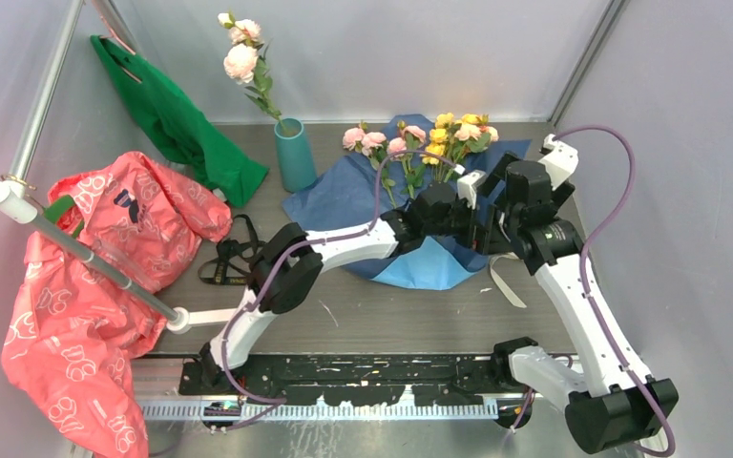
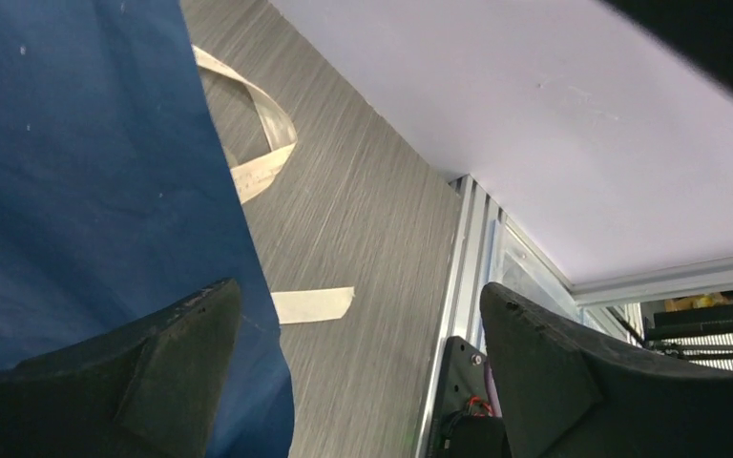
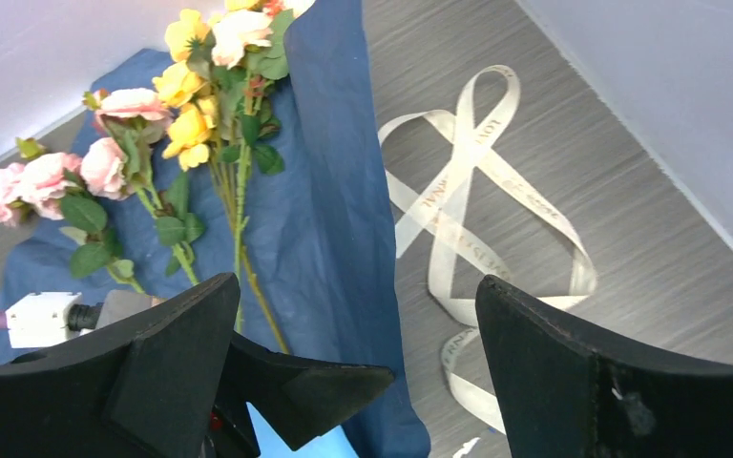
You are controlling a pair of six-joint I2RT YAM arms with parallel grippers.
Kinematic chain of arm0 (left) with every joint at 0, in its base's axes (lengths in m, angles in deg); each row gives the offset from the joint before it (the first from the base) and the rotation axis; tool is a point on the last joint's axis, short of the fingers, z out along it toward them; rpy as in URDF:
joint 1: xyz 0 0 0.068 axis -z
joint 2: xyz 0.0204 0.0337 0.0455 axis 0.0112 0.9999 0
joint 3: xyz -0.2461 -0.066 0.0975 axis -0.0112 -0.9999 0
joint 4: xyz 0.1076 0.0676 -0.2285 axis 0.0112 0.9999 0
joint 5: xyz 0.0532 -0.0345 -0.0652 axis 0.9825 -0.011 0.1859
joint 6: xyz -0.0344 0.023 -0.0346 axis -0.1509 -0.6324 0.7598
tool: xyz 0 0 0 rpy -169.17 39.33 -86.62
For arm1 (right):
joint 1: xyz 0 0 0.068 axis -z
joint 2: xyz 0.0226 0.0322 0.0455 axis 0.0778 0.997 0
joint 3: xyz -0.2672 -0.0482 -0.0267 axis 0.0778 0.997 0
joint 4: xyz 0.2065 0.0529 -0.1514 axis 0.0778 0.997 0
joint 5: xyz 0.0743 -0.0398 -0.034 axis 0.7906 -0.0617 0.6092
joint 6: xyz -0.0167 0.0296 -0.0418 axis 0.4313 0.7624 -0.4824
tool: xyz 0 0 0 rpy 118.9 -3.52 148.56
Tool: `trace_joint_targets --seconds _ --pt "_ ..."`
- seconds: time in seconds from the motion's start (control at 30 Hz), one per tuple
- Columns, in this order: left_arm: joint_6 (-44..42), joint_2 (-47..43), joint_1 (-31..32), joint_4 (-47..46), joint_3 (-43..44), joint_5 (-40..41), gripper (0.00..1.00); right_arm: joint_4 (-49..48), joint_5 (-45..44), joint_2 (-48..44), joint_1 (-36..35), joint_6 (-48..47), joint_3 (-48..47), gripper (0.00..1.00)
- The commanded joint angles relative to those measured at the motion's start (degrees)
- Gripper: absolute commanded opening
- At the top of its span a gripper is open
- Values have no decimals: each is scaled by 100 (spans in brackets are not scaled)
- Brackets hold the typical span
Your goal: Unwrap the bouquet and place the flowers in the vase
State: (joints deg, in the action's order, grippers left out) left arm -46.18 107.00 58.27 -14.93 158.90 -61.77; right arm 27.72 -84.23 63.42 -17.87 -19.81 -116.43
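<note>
The bouquet is unwrapped: its blue paper (image 1: 339, 196) lies spread flat with pink and yellow flowers (image 1: 420, 141) on its far part. The teal vase (image 1: 295, 153) stands left of the paper and holds one pink flower (image 1: 241, 59). The cream ribbon (image 3: 482, 181) lies loose on the table, right of the paper. My left gripper (image 2: 358, 315) is open and empty over the paper's (image 2: 76, 191) right edge. My right gripper (image 3: 358, 305) is open and empty above that same edge, with the flowers (image 3: 200, 114) ahead of it. One finger of the left gripper (image 3: 324, 386) shows between its fingers.
A green cloth bag (image 1: 177, 119) leans at the back left. A red-pink printed plastic bag (image 1: 95, 277) lies beneath a white rail (image 1: 86, 253) on the left. A black strap (image 1: 234, 253) lies by the left arm. Both arms (image 1: 344, 248) crowd together over the paper's right side.
</note>
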Motion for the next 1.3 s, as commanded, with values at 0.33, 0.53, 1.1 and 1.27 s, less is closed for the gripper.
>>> trace_joint_targets --seconds 0.33,0.53,1.1,1.27 --pt "-1352 -1342 283 229 -1839 -13 96 -161 624 827 56 -186 -500 100" --pt "-1837 -3168 284 155 -3581 837 96 -725 1790 1894 343 -1 -265 100" --pt "-1781 -4149 73 725 -4335 2866 97 -969 2445 2198 -708 308 1065 100" --pt "-1506 -4289 -247 619 -4381 3183 97 -686 2217 1368 -1431 624 1608 100"
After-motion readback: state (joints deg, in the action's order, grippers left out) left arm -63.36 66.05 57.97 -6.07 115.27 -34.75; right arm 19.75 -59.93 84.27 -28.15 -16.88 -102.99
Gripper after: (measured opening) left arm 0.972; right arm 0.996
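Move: The bare stem ends lie on the blue wrap some 15 cm left of the right hand, about level with it and 25 cm below; from the left hand they are about 8 cm ahead, 9 cm left and 17 cm down. The wrap's half-raised right flap stands 5 cm left of the right hand, roughly 15 cm below. The yellow flower heads are 20 cm ahead of the right hand and 12 cm left, the ribbon some 5 cm to its right, both down near the table. Bring the open right gripper down about 20 cm beside the flap, forward at first, then swing it left and back over the wrap to the stem ends, tipping the fingers some 30 degrees further down. Meanwhile dip the open left gripper back and down away from the flap, sweep it about 20 cm left while it rises again, and finish easing forward and slightly down. ##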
